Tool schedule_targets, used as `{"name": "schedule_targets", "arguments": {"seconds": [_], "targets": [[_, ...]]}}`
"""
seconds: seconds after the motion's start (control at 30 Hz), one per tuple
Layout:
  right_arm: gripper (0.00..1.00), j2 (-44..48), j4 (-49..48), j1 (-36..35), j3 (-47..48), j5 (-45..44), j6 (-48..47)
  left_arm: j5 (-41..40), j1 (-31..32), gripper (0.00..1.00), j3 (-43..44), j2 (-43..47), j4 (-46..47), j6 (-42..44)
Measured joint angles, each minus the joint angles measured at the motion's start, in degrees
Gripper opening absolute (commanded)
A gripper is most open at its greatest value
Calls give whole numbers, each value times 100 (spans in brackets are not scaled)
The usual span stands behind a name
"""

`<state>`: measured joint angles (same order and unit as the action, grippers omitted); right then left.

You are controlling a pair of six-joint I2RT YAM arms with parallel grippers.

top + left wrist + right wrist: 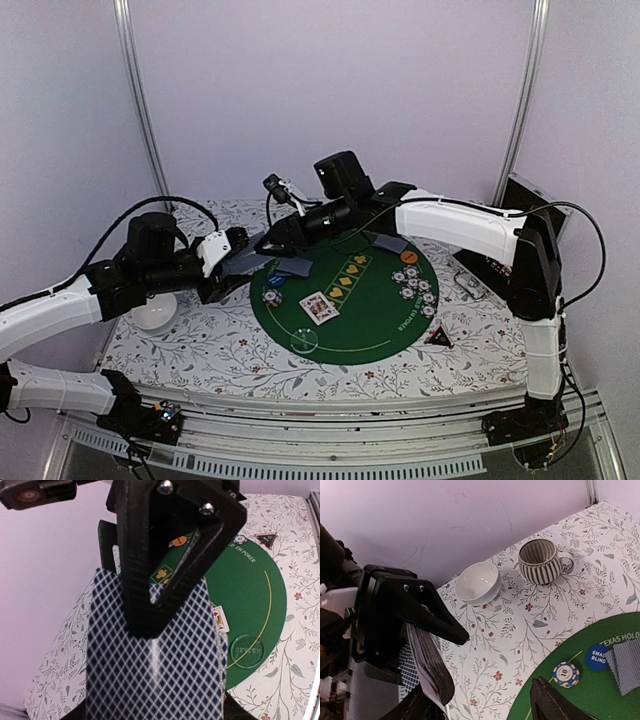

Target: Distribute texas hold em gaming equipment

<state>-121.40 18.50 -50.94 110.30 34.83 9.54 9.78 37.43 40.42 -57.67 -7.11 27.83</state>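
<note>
My left gripper (235,265) is shut on a deck of blue-backed playing cards (247,261) above the mat's left edge. The deck's patterned back (150,670) fills the left wrist view. My right gripper (268,243) reaches to the deck with its jaws open. One black finger (165,555) lies over the top card, the other finger (550,705) stands well off the deck's face side (427,680). On the green mat (370,320) lie face-down cards (290,268), another face-down card (392,243), a face-up card (319,307), a cluster of chips (415,285), a blue button (598,657), an orange button (408,258) and a single chip (566,674).
A white bowl (478,582) and a striped mug (540,561) stand on the flowered cloth left of the mat. A clear round dealer puck (246,650) lies at the mat's near edge. A dark triangular piece (438,338) sits off the mat's right side.
</note>
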Motion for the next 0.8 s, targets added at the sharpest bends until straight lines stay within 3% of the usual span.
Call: {"name": "schedule_targets", "arguments": {"seconds": [0.27, 0.33, 0.8], "targets": [[10, 153, 251, 0, 55, 101, -177, -31, 0, 56, 0, 0, 0, -2], [3, 179, 345, 2, 109, 125, -199, -48, 0, 56, 0, 0, 0, -4], [1, 538, 918, 166, 446, 192, -553, -44, 0, 56, 0, 0, 48, -2]]}}
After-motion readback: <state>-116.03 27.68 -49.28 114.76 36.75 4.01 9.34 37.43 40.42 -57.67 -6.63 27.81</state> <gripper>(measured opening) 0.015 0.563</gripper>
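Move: The deck is in the left hand's fingers, its middle some 2 cm ahead and 2 cm to the right of that hand's point, about 1 cm above it. From the right hand, the deck's middle is roughly 4 cm to the left, 2 cm back and 3 cm below. Down on the mat, about 20 cm below the right hand, the small chip pile lies some 10 cm ahead and 1 cm left, and the dealt blue-backed cards about 19 cm ahead and 4 cm right. Upward and to the right, the right hand rises about 6 cm and shifts some 3 cm away from the left gripper, after easing back about 1 cm. Its part-open fingers shut early in the rise, pinching the top card by its bent-up end and drawing it off the deck. The left hand stays in place, still gripping the deck. ##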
